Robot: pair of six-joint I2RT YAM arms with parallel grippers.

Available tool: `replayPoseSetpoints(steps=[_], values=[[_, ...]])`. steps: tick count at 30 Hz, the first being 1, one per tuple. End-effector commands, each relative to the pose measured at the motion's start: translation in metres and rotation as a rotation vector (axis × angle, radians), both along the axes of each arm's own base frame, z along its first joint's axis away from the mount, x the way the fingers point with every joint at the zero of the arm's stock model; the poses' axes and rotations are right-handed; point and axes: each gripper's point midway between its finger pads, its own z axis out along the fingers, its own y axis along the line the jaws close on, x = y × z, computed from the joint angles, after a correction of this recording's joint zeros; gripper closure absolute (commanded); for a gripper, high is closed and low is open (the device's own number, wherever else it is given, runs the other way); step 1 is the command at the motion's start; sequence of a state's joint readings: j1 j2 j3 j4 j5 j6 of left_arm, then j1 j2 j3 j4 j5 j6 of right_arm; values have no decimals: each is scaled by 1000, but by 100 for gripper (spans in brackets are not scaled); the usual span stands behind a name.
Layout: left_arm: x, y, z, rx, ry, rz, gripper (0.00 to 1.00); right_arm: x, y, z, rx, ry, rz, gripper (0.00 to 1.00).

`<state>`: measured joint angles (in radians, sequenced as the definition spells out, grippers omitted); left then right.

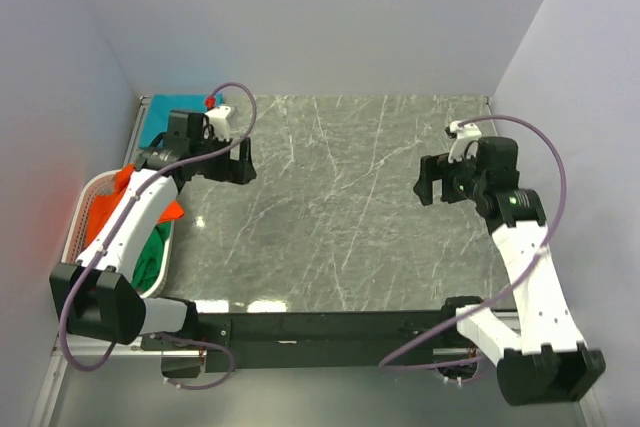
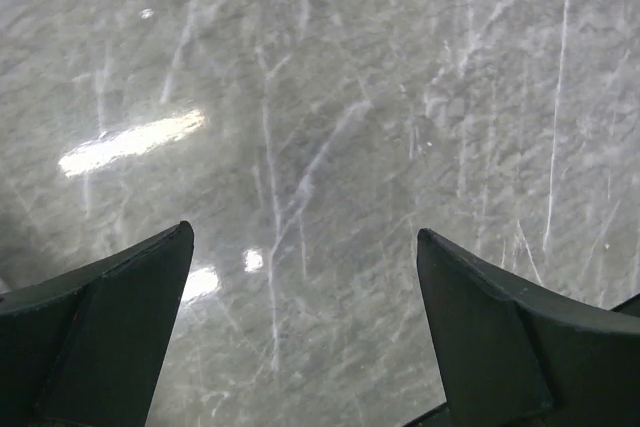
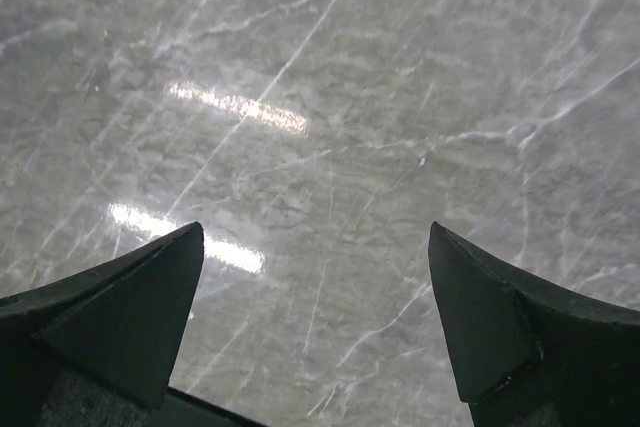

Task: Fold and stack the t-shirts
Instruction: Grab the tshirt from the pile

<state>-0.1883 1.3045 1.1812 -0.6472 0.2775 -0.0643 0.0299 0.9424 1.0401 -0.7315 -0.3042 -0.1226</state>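
Note:
T-shirts lie bunched in a white basket (image 1: 78, 215) at the table's left edge: an orange t-shirt (image 1: 128, 184) on top and a green t-shirt (image 1: 152, 255) below it, both partly hidden by my left arm. A teal t-shirt (image 1: 158, 117) lies flat at the far left corner. My left gripper (image 1: 238, 159) hovers open over bare marble, just right of the basket. My right gripper (image 1: 432, 180) hangs open over the marble on the right side. Both wrist views show wide-apart fingers (image 2: 110, 317) (image 3: 120, 317) with only the tabletop between them.
The grey marble tabletop (image 1: 340, 207) lies between the arms. White walls close in the back and both sides. A black rail (image 1: 330, 327) with the arm bases runs along the near edge, and purple cables loop from each wrist.

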Motion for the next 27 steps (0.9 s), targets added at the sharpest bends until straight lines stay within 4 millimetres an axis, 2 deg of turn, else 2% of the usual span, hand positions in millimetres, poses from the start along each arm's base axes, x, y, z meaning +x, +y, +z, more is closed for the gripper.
replayPoseSetpoints(steps=[1,2,3,4,5,6,7,9,10,12,13,15,16,19,23,27], values=[[4,22,20,-55,26,35,1,3,5,6,14,46,26,1],[9,33,22,-64,44,64,1,4,6,7,17,45,35,1],[14,40,39,-88,34,76,1,5,7,12,20,37,43,1],[16,72,32,-92,100,161,1,6,8,12,21,40,48,1],[21,86,46,-75,79,193,1,6,9,11,22,46,57,1],[22,98,47,-62,88,221,1,7,9,15,23,41,60,1],[21,122,49,-54,95,286,0,9,10,14,21,49,64,1],[13,146,58,-24,84,328,1,13,8,15,13,50,57,1],[7,171,62,-30,73,392,1,15,8,12,13,62,57,1],[-6,195,59,-9,101,440,1,17,9,14,15,72,64,1],[-14,216,54,15,120,455,1,19,10,12,16,86,67,1],[-28,232,43,33,165,466,0,22,10,14,17,89,70,1],[-35,246,39,45,169,494,1,24,10,13,15,99,70,1],[-50,262,12,109,233,486,1,28,10,13,18,106,68,1],[-69,269,-25,92,341,492,4,28,11,9,26,116,67,1],[-79,281,-46,106,389,511,2,26,9,5,15,118,59,1]])
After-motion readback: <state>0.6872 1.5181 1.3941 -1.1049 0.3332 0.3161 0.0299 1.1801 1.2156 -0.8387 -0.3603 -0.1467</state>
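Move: Roughly 30 cm to the left of the empty left hand, 9 cm back and 15 cm lower, the orange t-shirt lies on top of the pile in the white basket. The green t-shirt shows about 10 cm nearer the base than it, 28 cm left of the hand; the folded teal t-shirt lies on the table some 15 cm ahead and 20 cm left. From the right hand the orange t-shirt is about 70 cm left and 3 cm back. Swinging left about 27 cm, the left hand first arcs slightly forward and up to about 5 cm higher, then draws back and sinks some 8 cm from that height towards the orange t-shirt. It turns about 30 degrees counter-clockwise and tips further down, fingers staying wide open and short of the cloth. The empty right hand eases 2 to 3 cm forward. ##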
